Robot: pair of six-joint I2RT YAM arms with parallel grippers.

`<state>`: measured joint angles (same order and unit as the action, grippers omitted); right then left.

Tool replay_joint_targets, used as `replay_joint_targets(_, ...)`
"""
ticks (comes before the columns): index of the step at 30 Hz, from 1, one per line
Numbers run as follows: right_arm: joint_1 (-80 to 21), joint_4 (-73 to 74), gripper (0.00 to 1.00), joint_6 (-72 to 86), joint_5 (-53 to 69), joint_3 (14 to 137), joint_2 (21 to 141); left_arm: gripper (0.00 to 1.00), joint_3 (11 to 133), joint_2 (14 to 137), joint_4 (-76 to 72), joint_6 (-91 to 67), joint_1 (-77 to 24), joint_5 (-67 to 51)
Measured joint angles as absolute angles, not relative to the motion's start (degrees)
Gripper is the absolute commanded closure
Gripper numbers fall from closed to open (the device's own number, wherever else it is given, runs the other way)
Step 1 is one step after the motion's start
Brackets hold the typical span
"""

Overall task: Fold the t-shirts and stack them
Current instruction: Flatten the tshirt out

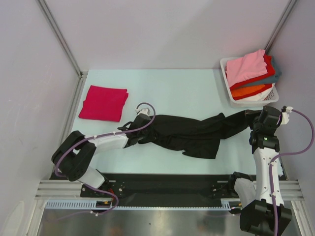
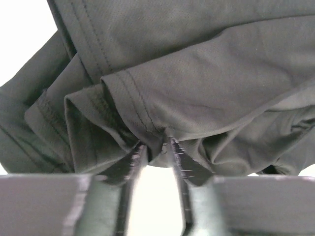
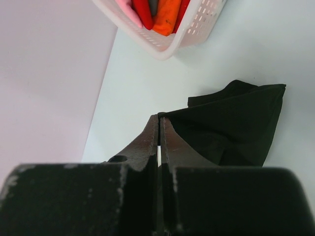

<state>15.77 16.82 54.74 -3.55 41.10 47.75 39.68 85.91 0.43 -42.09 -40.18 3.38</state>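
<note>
A large black t-shirt [image 1: 187,132] lies stretched in a crumpled band across the table between my two grippers. At its left end, my left gripper [image 1: 140,120] has its jaws a little apart around a puckered fold of the shirt's stitched hem [image 2: 147,113]. In the left wrist view the left gripper [image 2: 156,145] shows bright table between its fingers. At the shirt's right end, my right gripper [image 1: 257,115] is shut on a corner. The right wrist view shows that gripper [image 3: 160,117] pinching the edge of the black cloth [image 3: 236,123]. A folded magenta-red t-shirt [image 1: 103,102] lies flat at the back left.
A white slatted basket [image 1: 225,78] stands at the back right corner, just beyond my right gripper, holding pink [image 1: 246,66], red, orange [image 1: 248,91] and teal shirts. It also shows in the right wrist view [image 3: 182,39]. Enclosure walls stand close on both sides.
</note>
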Motion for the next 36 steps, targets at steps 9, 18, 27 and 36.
replay_joint_targets(9, 15.77, 16.84, 1.0, 54.28, -3.11, 41.1, 47.9, 1.0, 41.65, 86.78, 1.91, -41.98, -40.49, 7.94)
replay_joint_targets(18, 10.72, 16.6, 1.0, 51.53, 0.8, 45.43, 58.0, 1.0, 43.64, 76.34, 4.49, -39.88, -26.79, -0.89)
replay_joint_targets(27, 3.31, 19.33, 1.0, 51.44, 0.93, 64.64, 71.75, 1.0, 59.05, 76.97, 8.91, -39.44, -10.52, -13.19)
replay_joint_targets(36, 6.52, 20.62, 1.0, 49.45, 6.87, 88.88, 69.25, 1.0, 78.08, 78.0, 10.61, -40.69, 0.3, -25.34)
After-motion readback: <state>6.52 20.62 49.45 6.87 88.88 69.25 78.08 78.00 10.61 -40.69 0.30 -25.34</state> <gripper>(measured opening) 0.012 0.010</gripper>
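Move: The black t-shirt's left edge lies right at the left fingertips, about 1 cm below the hand point, with the folded magenta t-shirt some 15 cm ahead and 24 cm to the left of it. The right hand already holds the shirt's other end in the air. From the right hand the shirt's body lies about 22 cm left, 4 cm back and 18 cm below, and the basket of shirts about 19 cm ahead, 2 cm right and 12 cm below. The black t-shirt's left edge is pinched as the left fingers close fully, then hoisted some 32 cm, with about 15 cm both forward and left, the fingers tipping upward. The right hand keeps its grip, first swinging forward and left with a slight dip, then rising fast to about 25 cm up and drawing back a little at the end. ##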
